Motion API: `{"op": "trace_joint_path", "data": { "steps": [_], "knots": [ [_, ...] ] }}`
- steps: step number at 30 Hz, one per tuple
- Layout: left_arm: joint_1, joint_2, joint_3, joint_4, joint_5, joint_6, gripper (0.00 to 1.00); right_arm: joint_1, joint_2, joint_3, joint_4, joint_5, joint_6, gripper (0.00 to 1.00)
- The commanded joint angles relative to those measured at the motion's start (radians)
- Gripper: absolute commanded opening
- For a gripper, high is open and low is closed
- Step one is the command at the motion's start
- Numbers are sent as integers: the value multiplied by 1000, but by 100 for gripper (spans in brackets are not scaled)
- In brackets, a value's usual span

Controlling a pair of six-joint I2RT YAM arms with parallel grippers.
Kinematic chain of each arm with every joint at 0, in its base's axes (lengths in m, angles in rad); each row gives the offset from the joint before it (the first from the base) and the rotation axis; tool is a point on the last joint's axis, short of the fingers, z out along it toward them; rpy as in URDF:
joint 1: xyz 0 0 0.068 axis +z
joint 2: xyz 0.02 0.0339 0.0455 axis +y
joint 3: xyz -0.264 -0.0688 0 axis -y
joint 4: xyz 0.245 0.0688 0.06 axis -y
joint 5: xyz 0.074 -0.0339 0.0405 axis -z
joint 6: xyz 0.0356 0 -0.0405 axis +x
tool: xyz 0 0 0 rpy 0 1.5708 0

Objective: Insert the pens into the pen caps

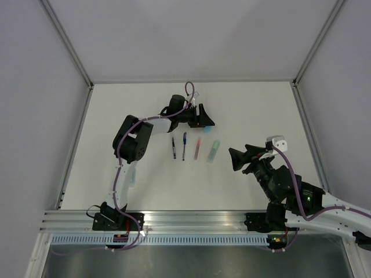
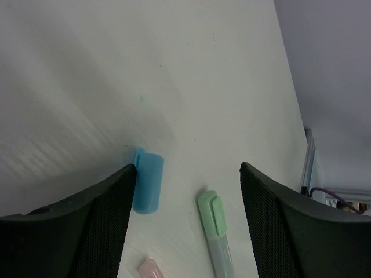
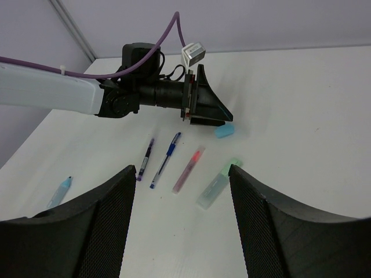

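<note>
Four pens lie side by side mid-table: a black pen (image 1: 173,147), a dark blue pen (image 1: 184,146), a pink pen (image 1: 197,149) and a pale green marker (image 1: 214,152). A light blue pen cap (image 1: 207,131) lies just beyond them. My left gripper (image 1: 206,119) hovers over that cap, open and holding nothing. In the left wrist view the cap (image 2: 148,182) lies against the inner side of the left finger (image 2: 110,202), with the green marker (image 2: 215,226) between the jaws. My right gripper (image 1: 235,159) stands open and empty, right of the green marker (image 3: 218,182). A pale blue marker (image 3: 60,191) lies apart at the left.
The white table (image 1: 255,110) is walled by grey panels on three sides. An aluminium rail (image 1: 191,219) runs along the near edge, carrying both arm bases. The left arm's elbow (image 1: 132,142) stands left of the pens.
</note>
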Motion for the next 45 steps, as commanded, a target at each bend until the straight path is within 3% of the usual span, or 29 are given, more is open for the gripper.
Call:
{"op": "trace_joint_path", "data": {
  "steps": [1, 7, 10, 13, 17, 21, 23, 24, 28, 31, 35, 45],
  "knots": [
    [-10, -38, 9, 133, 114, -31, 76, 4, 8, -3, 53, 53, -44, 71],
    [1, -192, -93, 191, 85, -44, 77, 4, 76, 36, 188, 129, -198, 66],
    [24, -369, -176, 120, 15, -5, 78, -23, 178, 128, 292, 143, -373, 65],
    [62, -553, -282, -2, -92, 18, 78, -118, 319, 284, 259, 29, -421, 65],
    [95, -778, -475, -145, -292, 76, 79, -310, 566, 550, 136, -224, -418, 69],
    [95, -955, -561, -422, -457, 185, 79, -521, 816, 821, -139, -622, -440, 73],
    [95, -992, -614, -476, -519, 199, 79, -599, 948, 963, -264, -811, -467, 73],
    [95, -1012, -638, -477, -521, 197, 79, -623, 987, 990, -287, -812, -477, 73],
    [93, -1140, -803, -374, -491, 164, 78, -692, 1145, 979, -287, -1150, -519, 73],
    [90, -1232, -918, -328, -488, 150, 78, -707, 1280, 955, -342, -1194, -637, 73],
    [81, -1343, -977, -343, -514, 151, 78, -793, 1516, 1173, -570, -1289, -727, 68],
    [76, -1567, -1075, -280, -554, 115, 81, -842, 1728, 1309, -660, -1351, -851, 66]
  ]
}}
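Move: The left hand's next thing is probably the light-blue marker, some 31 cm to its left, 21 cm back and 3 cm lower; the black-purple pen lies 13 cm left and 9 cm back, the blue cap just ahead and right. From the right hand the blue cap is about 24 cm ahead, 8 cm left, 25 cm below; the green pen 12 ahead, 5 left; the pink pen 14 ahead, 12 left. The left finger comes free of the blue cap; that hand arcs up some 20 cm, travels left and back over the pens towards the light-blue marker, dips, then rises slightly. The right arm swings about 25 cm forward and somewhat left, first rising, then sinking to hover open above the cap, fingers turned from level to steeply down. ##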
